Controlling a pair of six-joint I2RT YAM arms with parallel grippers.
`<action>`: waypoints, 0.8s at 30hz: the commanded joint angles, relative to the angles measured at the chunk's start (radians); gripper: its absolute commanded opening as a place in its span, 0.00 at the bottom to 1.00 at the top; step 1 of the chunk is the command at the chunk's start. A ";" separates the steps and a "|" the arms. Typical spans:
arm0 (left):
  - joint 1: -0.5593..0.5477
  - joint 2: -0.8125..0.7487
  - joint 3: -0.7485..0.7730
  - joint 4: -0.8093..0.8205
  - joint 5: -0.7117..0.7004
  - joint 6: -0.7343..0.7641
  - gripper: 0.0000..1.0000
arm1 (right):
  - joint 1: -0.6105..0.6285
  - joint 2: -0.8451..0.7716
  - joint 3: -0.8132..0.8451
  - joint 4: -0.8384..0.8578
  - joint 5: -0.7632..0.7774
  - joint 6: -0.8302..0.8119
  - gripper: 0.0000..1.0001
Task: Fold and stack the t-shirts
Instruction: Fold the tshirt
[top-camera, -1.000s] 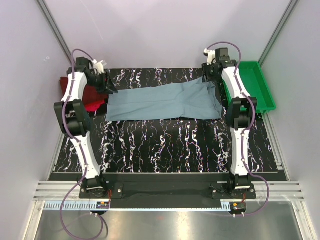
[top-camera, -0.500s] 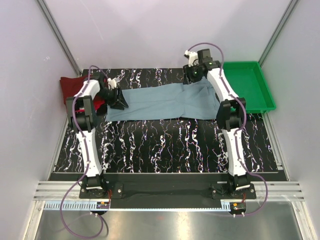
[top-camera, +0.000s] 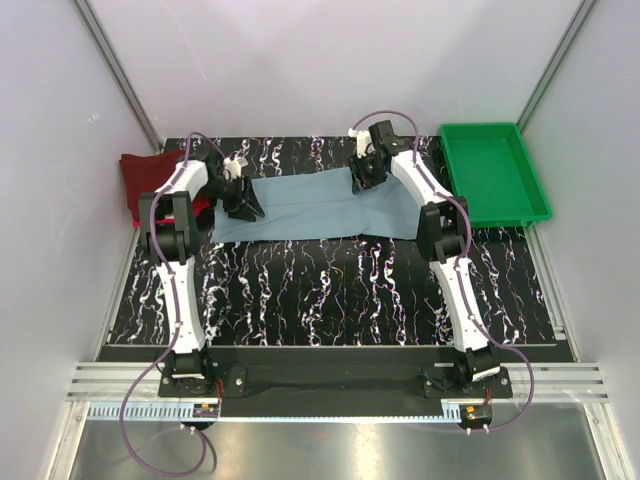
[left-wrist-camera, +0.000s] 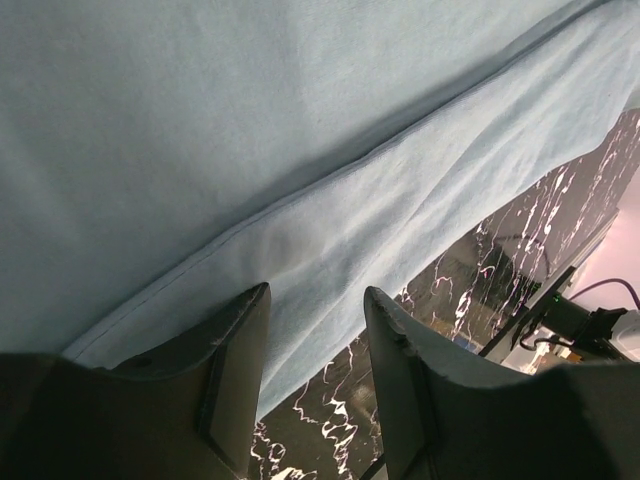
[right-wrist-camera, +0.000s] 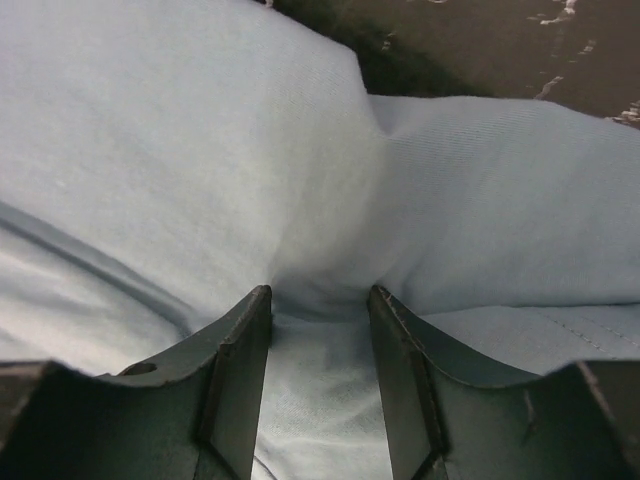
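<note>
The grey-blue t-shirt (top-camera: 320, 205) lies spread across the back of the table. My left gripper (top-camera: 243, 200) hangs over its left end. In the left wrist view the left gripper (left-wrist-camera: 316, 292) is open above the shirt's hem (left-wrist-camera: 300, 250), with cloth and table showing between the jaws. My right gripper (top-camera: 365, 175) sits at the shirt's back edge. In the right wrist view the right gripper (right-wrist-camera: 320, 290) is open, with its fingers (right-wrist-camera: 240, 360) pressed into the cloth (right-wrist-camera: 200, 150), which bunches between them. A maroon t-shirt (top-camera: 145, 172) and a bit of a red one (top-camera: 204, 207) lie at the far left.
A green tray (top-camera: 495, 175) stands at the back right corner. The black marbled tabletop (top-camera: 330, 290) stretches in front of the shirt. Grey walls close in on the left, back and right.
Both arms have swung inward. The left gripper moved right onto the shirt's left end. The right gripper moved left from the back right corner to the shirt's back edge.
</note>
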 joint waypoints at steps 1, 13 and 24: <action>-0.005 -0.027 -0.003 0.025 0.037 -0.013 0.47 | 0.003 -0.035 -0.002 0.022 0.140 -0.018 0.52; -0.008 0.004 0.020 0.045 0.052 -0.052 0.47 | 0.005 -0.225 -0.215 0.018 0.274 -0.074 0.51; -0.006 0.030 0.035 0.054 0.055 -0.062 0.47 | 0.005 -0.242 -0.180 0.103 0.417 -0.153 0.52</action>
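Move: The right fingertips are down on the folded t-shirt's right half. The t-shirt's middle lies about 10 cm to their left, 5 cm back and 1 cm below; its right end is roughly 17 cm right and 3 cm back. The green bin stands about 33 cm right and 5 cm ahead. From the left hand, resting near the left end, the t-shirt's middle is some 19 cm right, 3 cm ahead and 2 cm below, and the red stack about 20 cm left and 9 cm ahead. Half-open fingertips of the right hand, already on the cloth, drag it to the right towards the t-shirt's right end, then rise about 3 cm and come off it while still heading right, some 6.5 cm sideways in all. As it goes, the right wrist rolls nearly 20 degrees, so the fingers point more steeply down. The left hand stays resting near the left end, equally half-open. ##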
